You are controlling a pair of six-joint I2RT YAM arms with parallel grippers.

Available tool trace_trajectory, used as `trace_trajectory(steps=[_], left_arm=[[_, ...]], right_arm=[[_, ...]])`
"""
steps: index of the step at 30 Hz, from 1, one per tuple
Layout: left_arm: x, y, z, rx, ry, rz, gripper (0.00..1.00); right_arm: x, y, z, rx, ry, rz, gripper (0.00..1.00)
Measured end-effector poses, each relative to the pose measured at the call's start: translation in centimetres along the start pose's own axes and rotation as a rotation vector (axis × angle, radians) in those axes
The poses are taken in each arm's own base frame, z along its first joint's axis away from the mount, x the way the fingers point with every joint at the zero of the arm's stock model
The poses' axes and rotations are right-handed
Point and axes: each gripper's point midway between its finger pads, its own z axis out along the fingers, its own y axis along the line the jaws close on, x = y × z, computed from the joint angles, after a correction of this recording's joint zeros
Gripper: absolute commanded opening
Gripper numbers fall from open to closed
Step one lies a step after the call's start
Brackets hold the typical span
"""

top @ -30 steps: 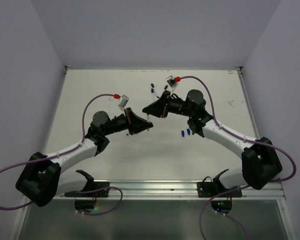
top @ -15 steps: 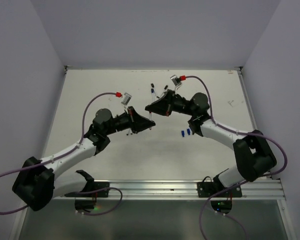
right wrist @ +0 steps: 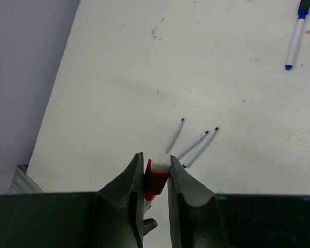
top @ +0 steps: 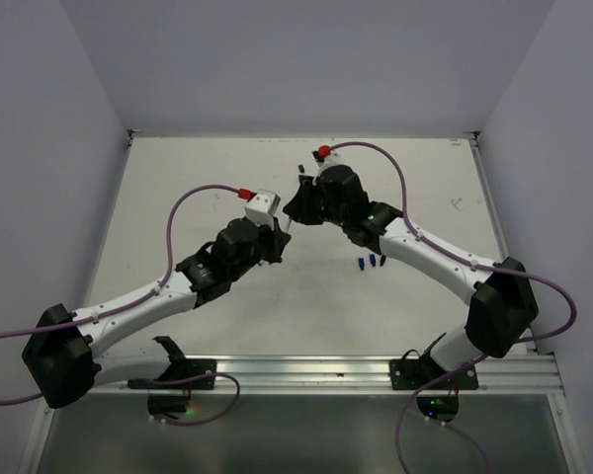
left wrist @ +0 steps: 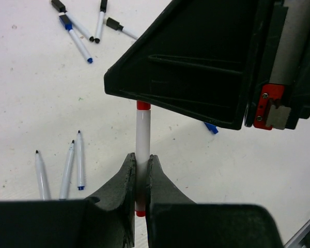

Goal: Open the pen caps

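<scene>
A white pen [left wrist: 143, 140] with red ends stands between the two grippers above the table. My left gripper [left wrist: 139, 158] is shut on its barrel. A red pen cap [right wrist: 156, 180] with a white end sits in my right gripper [right wrist: 156, 161], which is shut on it. In the left wrist view the pen's red cap end [left wrist: 143, 105] runs up under the right gripper's black body [left wrist: 196, 62]. From above, the left gripper [top: 276, 233] and the right gripper [top: 295, 209] meet mid-table. Loose blue pen caps [top: 372, 262] lie on the table beneath the right arm.
Three uncapped pens [left wrist: 67, 169] lie side by side on the table. Capped pens [left wrist: 75, 32] lie further back. The table's left edge [right wrist: 56, 95] meets the wall.
Both wrists have turned and the arms have stayed about as close together, with the grippers nearly end to end. Each grip has stayed shut.
</scene>
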Motion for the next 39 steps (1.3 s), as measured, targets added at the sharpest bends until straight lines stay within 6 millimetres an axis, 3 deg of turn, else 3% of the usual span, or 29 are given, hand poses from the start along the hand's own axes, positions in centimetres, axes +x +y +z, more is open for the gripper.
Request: trace_trajectory(steps=[4,9,15,20,26,34,36,39], left_arm=[[0.0,-0.7,0.1,0.062,0.012,0.007,0.00],[-0.2,-2.2,-0.1,0.327,-0.019,-0.119,0.00],[0.0,-4.5,-1.9,0.581,-0.074,-0.411,0.00],[-1.5,-6.2,-3.0,0.704,-0.050,-0.643,0.00],[-2.9,-7.3,-4.1,0.804,-0.025,-0.775,0.00],[-3.2,-8.3,-5.5,0.894,0.013,-0.733,0.00],[-2.9,-7.7,-5.3,0.824,-0.004,-0.617,0.00],[-3.8,-6.1,-3.4,0.554,-0.024,-0.441,0.00]], right_arm=[[0.1,-0.6,-0.2,0.059,0.013,0.002,0.00],[-0.1,-0.7,-0.7,0.007,0.017,0.053,0.00],[0.8,0.2,-2.3,-0.220,0.017,0.187,0.00],[-0.8,2.5,-3.7,-0.470,-0.024,0.245,0.00],[-1.6,5.3,-4.8,-0.732,0.007,0.246,0.00],[-1.0,6.9,-6.5,-0.966,0.095,0.259,0.00],[-0.9,6.7,-6.2,-0.943,0.089,0.218,0.00],[-2.1,6.2,-4.6,-0.780,0.047,0.155,0.00]])
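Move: The left fingers already grip the red pen's barrel. The red cap, still in the right fingers, is about 6 cm ahead of the left hand, 2 cm to its right and 4 cm higher. Three uncapped markers lie about 6 cm ahead, 6 cm left of the left hand, some 17 cm below. The barrel lies about 5 cm back, 2 cm left of and 3 cm below the right hand; the loose caps lie about 20 cm right of the right hand, level with it fore and aft, some 20 cm down. Twist both grippers against each other about the pen's length, keeping hold of barrel and cap. Raise both about 7 cm and draw them back some 6 cm, easing the left gripper rightward too; roll the left one's left side down nearly 60 degrees and the right one's left side up. Near the end, start unwinding both rolls and swing both forward again. ##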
